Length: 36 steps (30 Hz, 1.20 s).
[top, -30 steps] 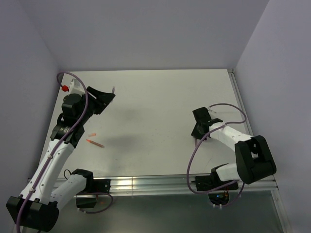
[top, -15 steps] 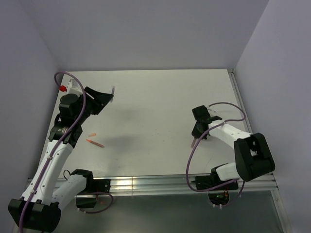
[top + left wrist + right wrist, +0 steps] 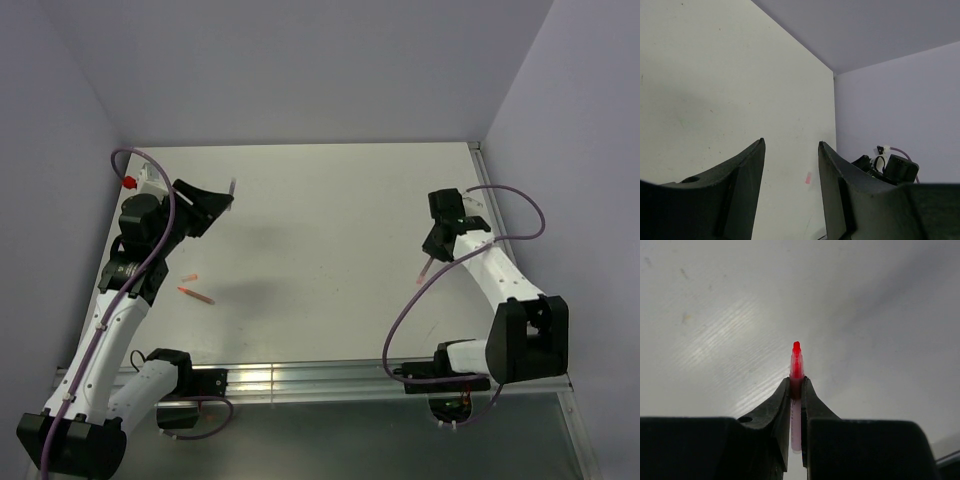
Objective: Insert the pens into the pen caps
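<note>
My right gripper (image 3: 432, 258) (image 3: 796, 385) is shut on a red pen (image 3: 796, 365). Its red tip sticks out past the fingertips and its pale pink barrel runs back between the jaws. From above, that pen (image 3: 424, 272) hangs over the table at the right. Another red-orange pen (image 3: 196, 295) lies on the table at the left, with a small pinkish pen cap (image 3: 190, 277) just behind it. My left gripper (image 3: 226, 196) (image 3: 791, 142) hovers at the back left, its jaws apart with nothing showing between them. A small pinkish-red piece (image 3: 808, 178) shows far off beside the right arm.
Purple-grey walls close the table on the left, back and right. A metal rail (image 3: 300, 378) runs along the near edge between the arm bases. A purple cable (image 3: 405, 320) loops down from the right arm.
The right gripper has shut on the red pen, lifted it off the table and carried it back and to the right. The left arm has hardly moved.
</note>
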Available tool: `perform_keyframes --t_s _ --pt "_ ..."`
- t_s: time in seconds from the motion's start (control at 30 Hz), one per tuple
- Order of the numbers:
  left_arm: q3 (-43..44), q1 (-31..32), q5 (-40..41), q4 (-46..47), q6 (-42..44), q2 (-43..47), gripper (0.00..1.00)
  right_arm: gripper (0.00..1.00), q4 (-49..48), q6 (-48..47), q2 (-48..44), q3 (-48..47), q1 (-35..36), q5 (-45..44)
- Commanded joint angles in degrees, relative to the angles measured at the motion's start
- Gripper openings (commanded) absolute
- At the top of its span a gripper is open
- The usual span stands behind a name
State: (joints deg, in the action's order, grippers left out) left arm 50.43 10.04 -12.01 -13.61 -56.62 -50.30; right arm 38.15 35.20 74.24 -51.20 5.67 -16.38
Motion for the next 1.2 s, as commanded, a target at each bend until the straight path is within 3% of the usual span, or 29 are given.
perform_keyframes --t_s 0.0,0.6,1.17 --pt "2.3 -0.3 -1.5 1.0 1.2 0.5 0.52 0.00 3.8 -3.7 1.3 -2.6 -2.9 -4.7" --pt "2.2 -0.9 -2.2 1.4 1.6 0.5 0.52 0.00 2.5 -5.7 11.0 -2.5 -3.3 -8.0" --pt "2.7 -1.1 -1.3 0.9 2.0 -0.3 0.52 0.00 -2.9 1.6 19.5 -5.0 7.2 -12.9"
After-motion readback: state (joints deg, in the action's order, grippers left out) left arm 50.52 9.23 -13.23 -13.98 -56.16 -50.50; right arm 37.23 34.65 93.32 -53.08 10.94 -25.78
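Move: Low over the right side of the table, the right hand already grips the red pen. The loose pink cap lies about 2 cm back and 2 cm to the left of the hand, some 9 cm below it; no other pen or cap is close. From the idle left hand that cap is roughly 58 cm to the right, 4 cm back and 30 cm lower. Sinking about 7 cm towards the pink cap and the table, the right hand first swings some 4 cm right and a little back, then curves left and forward on the way down, ending low just to the cap's right. The fingers tip about 15 degrees nearer to straight down and keep their pinch on the red pen. ##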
